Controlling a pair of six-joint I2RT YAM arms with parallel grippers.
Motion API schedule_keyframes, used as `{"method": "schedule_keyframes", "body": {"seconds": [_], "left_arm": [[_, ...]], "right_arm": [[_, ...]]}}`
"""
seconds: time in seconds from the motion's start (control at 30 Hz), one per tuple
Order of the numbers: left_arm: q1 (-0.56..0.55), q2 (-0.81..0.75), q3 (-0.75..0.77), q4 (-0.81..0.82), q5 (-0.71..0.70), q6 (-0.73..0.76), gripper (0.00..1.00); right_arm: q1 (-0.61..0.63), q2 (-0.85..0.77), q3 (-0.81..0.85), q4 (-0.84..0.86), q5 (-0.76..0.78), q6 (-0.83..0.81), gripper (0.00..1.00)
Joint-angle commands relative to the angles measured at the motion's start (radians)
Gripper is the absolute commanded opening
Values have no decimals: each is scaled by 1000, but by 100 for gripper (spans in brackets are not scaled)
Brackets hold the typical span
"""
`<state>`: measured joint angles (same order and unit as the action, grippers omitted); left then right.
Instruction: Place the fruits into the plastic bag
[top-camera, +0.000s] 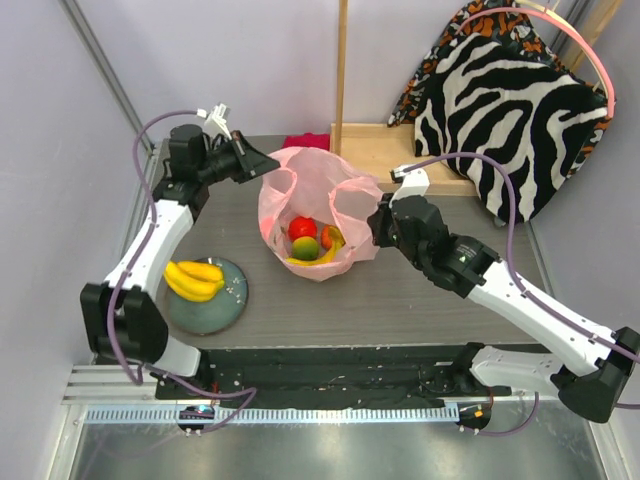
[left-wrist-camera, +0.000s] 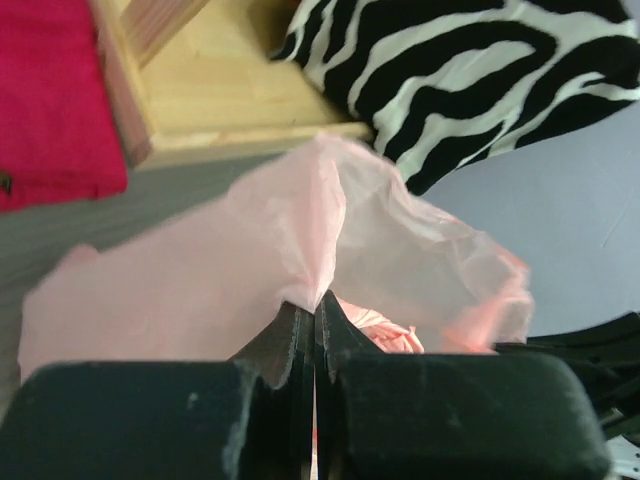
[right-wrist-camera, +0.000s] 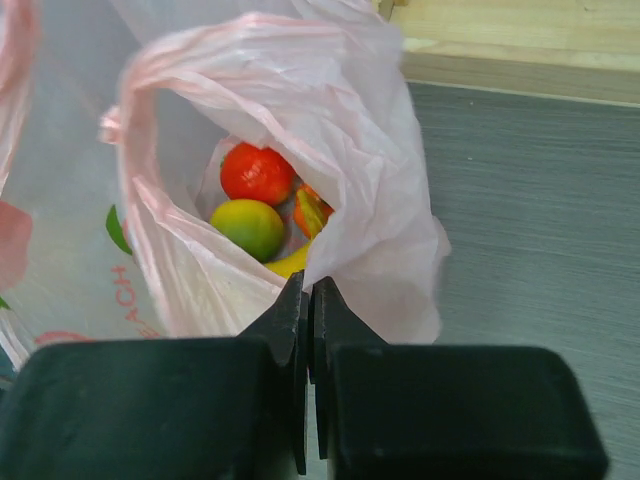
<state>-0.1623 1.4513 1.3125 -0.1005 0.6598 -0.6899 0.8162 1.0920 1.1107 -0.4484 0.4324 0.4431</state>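
The pink plastic bag (top-camera: 345, 190) stands open at mid-table. Inside it lie a red fruit (top-camera: 302, 228), a green fruit (top-camera: 306, 247), an orange fruit (top-camera: 331, 237) and a yellow banana (top-camera: 315, 261). The right wrist view shows the same red fruit (right-wrist-camera: 257, 172), green fruit (right-wrist-camera: 247, 227), orange fruit (right-wrist-camera: 310, 211) and banana (right-wrist-camera: 290, 263). My left gripper (top-camera: 266, 166) is shut on the bag's left rim (left-wrist-camera: 320, 230). My right gripper (top-camera: 374, 226) is shut on the right rim (right-wrist-camera: 370, 220). A bunch of yellow bananas (top-camera: 194, 279) rests on the grey-blue plate (top-camera: 226, 305) at the left.
A magenta-red cloth (top-camera: 306, 141) lies behind the bag. A wooden frame (top-camera: 372, 140) and a zebra-striped cushion (top-camera: 505, 105) stand at the back right. Cables loop over both arms.
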Motion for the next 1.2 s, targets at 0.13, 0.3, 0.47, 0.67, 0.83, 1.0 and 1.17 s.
{"method": "schedule_keyframes", "body": {"seconds": [0.13, 0.3, 0.47, 0.67, 0.83, 1.0, 1.17], "left_arm": [[18, 18, 83, -172, 0, 137, 12], [18, -37, 80, -284, -162, 234, 54], [18, -146, -4, -324, -340, 323, 84], [18, -311, -102, -424, -719, 360, 97], [35, -385, -206, -516, -988, 232, 100], [158, -431, -315, -556, -1007, 60, 100], [264, -471, -421, -568, -1000, -31, 100]], "right_arm": [[0, 0, 8, 79, 37, 2, 1], [0, 12, 8, 108, 37, -12, 1], [0, 12, 3, 131, 32, -15, 1], [-2, -4, -15, 163, 9, -30, 1], [-3, -17, -28, 174, 2, -56, 1], [-11, -26, -40, 174, -15, -75, 1], [-25, -40, -51, 175, -55, -76, 1]]}}
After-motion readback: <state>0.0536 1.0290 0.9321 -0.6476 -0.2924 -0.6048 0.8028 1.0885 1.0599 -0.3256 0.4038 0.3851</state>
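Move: The two bananas still on the plate lie about 23 cm to the left of the left hand, some 8 cm nearer the base and 28 cm below. The plate's middle is about 21 cm left and 12 cm back of that hand. The plastic bag, its left edge still in those fingers, is centred roughly 9 cm to their right, about level ahead and some 22 cm down. From the right hand the bananas lie about 46 cm left, 3 cm ahead and 24 cm below. Letting go of the bag's left edge, the left hand first dips about 5 cm, then spreads its fingers wide, rises slightly as it draws off, and swings some 23 cm left, 10 cm back and finally down towards the bananas, turning roughly 55 degrees counter-clockwise and tipping its fingers down. The right hand keeps its pinch on the bag's right rim, staying nearly in place. ##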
